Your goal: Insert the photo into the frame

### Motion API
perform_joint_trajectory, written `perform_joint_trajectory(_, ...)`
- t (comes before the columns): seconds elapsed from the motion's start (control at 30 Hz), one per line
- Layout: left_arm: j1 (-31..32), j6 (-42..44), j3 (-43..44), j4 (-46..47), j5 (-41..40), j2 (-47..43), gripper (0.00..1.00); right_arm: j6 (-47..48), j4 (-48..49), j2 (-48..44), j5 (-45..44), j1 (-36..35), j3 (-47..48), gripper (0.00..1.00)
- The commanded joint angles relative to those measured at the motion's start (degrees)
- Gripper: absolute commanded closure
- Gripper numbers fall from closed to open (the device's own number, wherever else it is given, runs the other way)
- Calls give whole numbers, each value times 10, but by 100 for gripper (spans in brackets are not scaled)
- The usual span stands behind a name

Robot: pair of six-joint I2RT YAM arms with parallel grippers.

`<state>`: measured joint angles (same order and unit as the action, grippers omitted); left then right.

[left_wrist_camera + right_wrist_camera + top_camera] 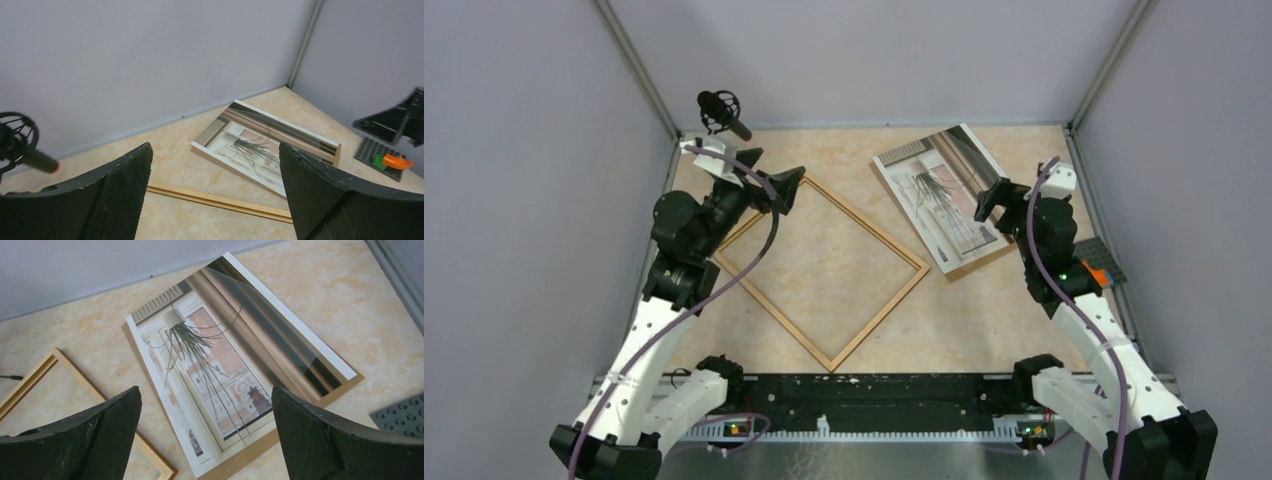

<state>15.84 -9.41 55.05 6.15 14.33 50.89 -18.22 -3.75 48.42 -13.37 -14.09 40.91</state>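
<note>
The photo (939, 195) lies face up at the back right of the table, resting on a brown backing board (980, 262) whose edge shows along its near side. The light wooden frame (868, 223) lies flat in the middle, turned like a diamond, with bare table inside it. My left gripper (786, 188) hovers open over the frame's far corner; its wrist view shows the frame (220, 201) and the photo (255, 150) beyond the open left gripper (215, 150). My right gripper (994, 200) hangs open above the photo's right edge. The right wrist view looks down past the open right gripper (205, 390) at the photo (220, 365) and the frame (80, 379).
A black microphone (722, 112) sticks out at the back left corner. A grey studded plate with an orange piece (1100, 262) sits by the right wall. A reflection lies over part of the photo. Grey walls close in three sides.
</note>
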Motion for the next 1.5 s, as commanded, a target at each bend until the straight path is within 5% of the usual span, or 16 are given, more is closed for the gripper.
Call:
perform_joint_trajectory(0.0,47,46,5,8,21,10,2,-22,19,16,-64,1,11,1)
perform_joint_trajectory(0.37,87,5,15,-1,68,57,2,-35,10,131,-95,4,23,1)
perform_joint_trajectory(0.6,98,-70,12,-22,14,125,2,-69,58,261,54,73,35,1)
perform_joint_trajectory(0.73,101,-107,47,-58,67,199,2,-105,55,332,175,136,62,1)
perform_joint_trajectory(1.0,110,-172,87,-109,187,331,2,-112,51,400,209,244,122,1)
perform_joint_trajectory(1.23,110,-183,96,-120,207,360,2,-166,88,516,333,343,190,1)
perform_joint_trajectory(1.47,110,-177,96,-121,206,363,2,-181,119,629,384,370,250,2)
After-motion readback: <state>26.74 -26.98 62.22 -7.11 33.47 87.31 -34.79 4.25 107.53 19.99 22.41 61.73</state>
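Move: From the right hand the photo's middle lies about 14 cm ahead, 6 cm to the left and some 24 cm down; the empty frame's middle is roughly 41 cm to its left and 4 cm back, and the building-brick plate some 24 cm to its right and 3 cm back, both as far down. From the left hand, the photo is about 16 cm ahead, 39 cm to the right and 39 cm down, while the frame's middle is nearly beneath it, 3 cm back and 3 cm right, some 39 cm down. The right hand drops about 17 cm while easing forward, then swings right and farther forward around towards the outside of the photo's right edge, dipping again at the end; its fingers stay wide open, tipping down and rolling left side up by some 30 degrees, one to either side of that edge. Meanwhile the open left hand sinks some 21 cm and shifts about 15 cm right, pitching steeply down and turning clockwise, to hang over the frame's opening and then all but stop. ##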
